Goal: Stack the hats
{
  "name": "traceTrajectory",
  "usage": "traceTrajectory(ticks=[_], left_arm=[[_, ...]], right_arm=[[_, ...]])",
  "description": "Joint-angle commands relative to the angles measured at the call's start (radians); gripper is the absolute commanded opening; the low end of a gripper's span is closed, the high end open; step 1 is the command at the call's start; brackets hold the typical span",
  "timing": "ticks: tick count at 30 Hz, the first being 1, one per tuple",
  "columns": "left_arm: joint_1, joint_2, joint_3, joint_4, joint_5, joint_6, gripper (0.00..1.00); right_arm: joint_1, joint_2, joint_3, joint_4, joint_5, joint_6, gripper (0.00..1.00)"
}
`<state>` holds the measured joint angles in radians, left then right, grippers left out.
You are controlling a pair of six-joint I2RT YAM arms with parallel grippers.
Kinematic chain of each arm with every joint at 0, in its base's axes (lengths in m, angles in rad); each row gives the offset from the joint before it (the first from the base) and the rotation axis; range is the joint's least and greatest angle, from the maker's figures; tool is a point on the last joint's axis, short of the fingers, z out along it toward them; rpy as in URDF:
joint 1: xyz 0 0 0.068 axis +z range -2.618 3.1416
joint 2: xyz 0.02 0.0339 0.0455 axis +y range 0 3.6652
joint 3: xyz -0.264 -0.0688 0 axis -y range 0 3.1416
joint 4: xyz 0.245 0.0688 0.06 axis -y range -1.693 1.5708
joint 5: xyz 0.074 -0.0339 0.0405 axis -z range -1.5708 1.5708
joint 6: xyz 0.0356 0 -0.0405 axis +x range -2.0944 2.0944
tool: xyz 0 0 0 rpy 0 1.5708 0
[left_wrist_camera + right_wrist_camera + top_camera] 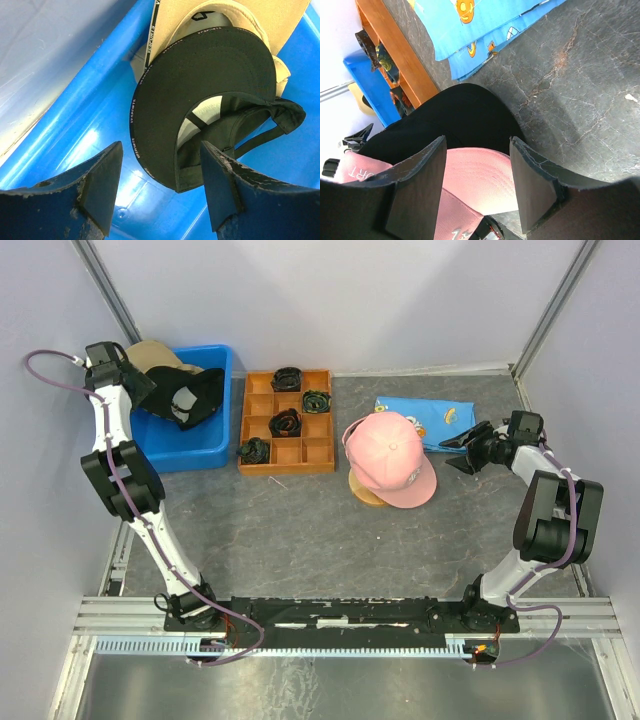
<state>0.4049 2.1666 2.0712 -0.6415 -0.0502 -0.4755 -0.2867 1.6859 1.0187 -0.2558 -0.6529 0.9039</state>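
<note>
A pink hat (385, 450) lies on the grey table, its brim toward the lower right, with a tan rounded edge (366, 494) poking out beneath it. My right gripper (452, 455) stands open just right of that brim. In the right wrist view the pink hat (480, 180) shows between the right gripper (477, 142) fingers, with dark curved fabric (460, 115) behind it. A black hat (195, 395) rests upside down against a tan hat (150, 352) in the blue bin (180, 452). My left gripper (158, 398) hangs open over it. In the left wrist view the black hat (200, 85) sits just beyond the left gripper (161, 150), partly covering the tan hat (235, 15).
A wooden compartment tray (288, 469) with several black coiled bundles (287, 378) stands between the bin and the pink hat. A blue cartoon-print cloth (425, 415) lies behind the right gripper. White walls close in the left, back and right sides.
</note>
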Motion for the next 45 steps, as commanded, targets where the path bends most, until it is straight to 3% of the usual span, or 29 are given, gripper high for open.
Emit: traceTrajectory(ticks=[1,11,15,27,40,45], left_arm=[[-0.003,0.021,-0.015,0.067,0.018,-0.04,0.7],[-0.04,0.061,-0.022,0.091,0.012,-0.078,0.68],[-0.045,0.074,-0.024,0.102,0.01,-0.101,0.63],[-0.053,0.048,-0.068,0.129,-0.013,-0.147,0.03],[-0.066,-0.309,-0.157,0.145,-0.004,-0.136,0.03],[-0.13,-0.459,-0.191,0.154,0.012,-0.079,0.03]], right_arm=[[0.004,0.005,0.054,0.01,0.002,-0.01,0.61],[0.004,0.02,0.076,-0.005,0.011,-0.018,0.61],[0.004,0.026,0.081,-0.011,0.014,-0.021,0.61],[0.011,0.007,0.092,-0.014,0.028,-0.026,0.61],[0.132,-0.17,0.196,-0.116,0.126,-0.121,0.61],[0.161,-0.262,0.214,-0.133,0.134,-0.095,0.61]])
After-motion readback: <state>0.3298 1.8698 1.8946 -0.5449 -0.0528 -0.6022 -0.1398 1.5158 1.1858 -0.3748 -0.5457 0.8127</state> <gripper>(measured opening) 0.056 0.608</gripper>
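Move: The black hat lies upturned in the blue bin, its middle about 8 cm to the right of the left hand, 3 cm ahead and 6 cm below, with the brim nearest. The tan hat is 9 cm ahead and 3 cm right of that hand, about as low. The wooden organiser stands some 30 cm right, 6 cm back and 14 cm lower. From the right hand the black hat is roughly 60 cm left and 12 cm ahead, about level. Left hand sinks 4 cm forward-right, pinches the black hat's brim, lifts it 15 cm; right hand rises too. ##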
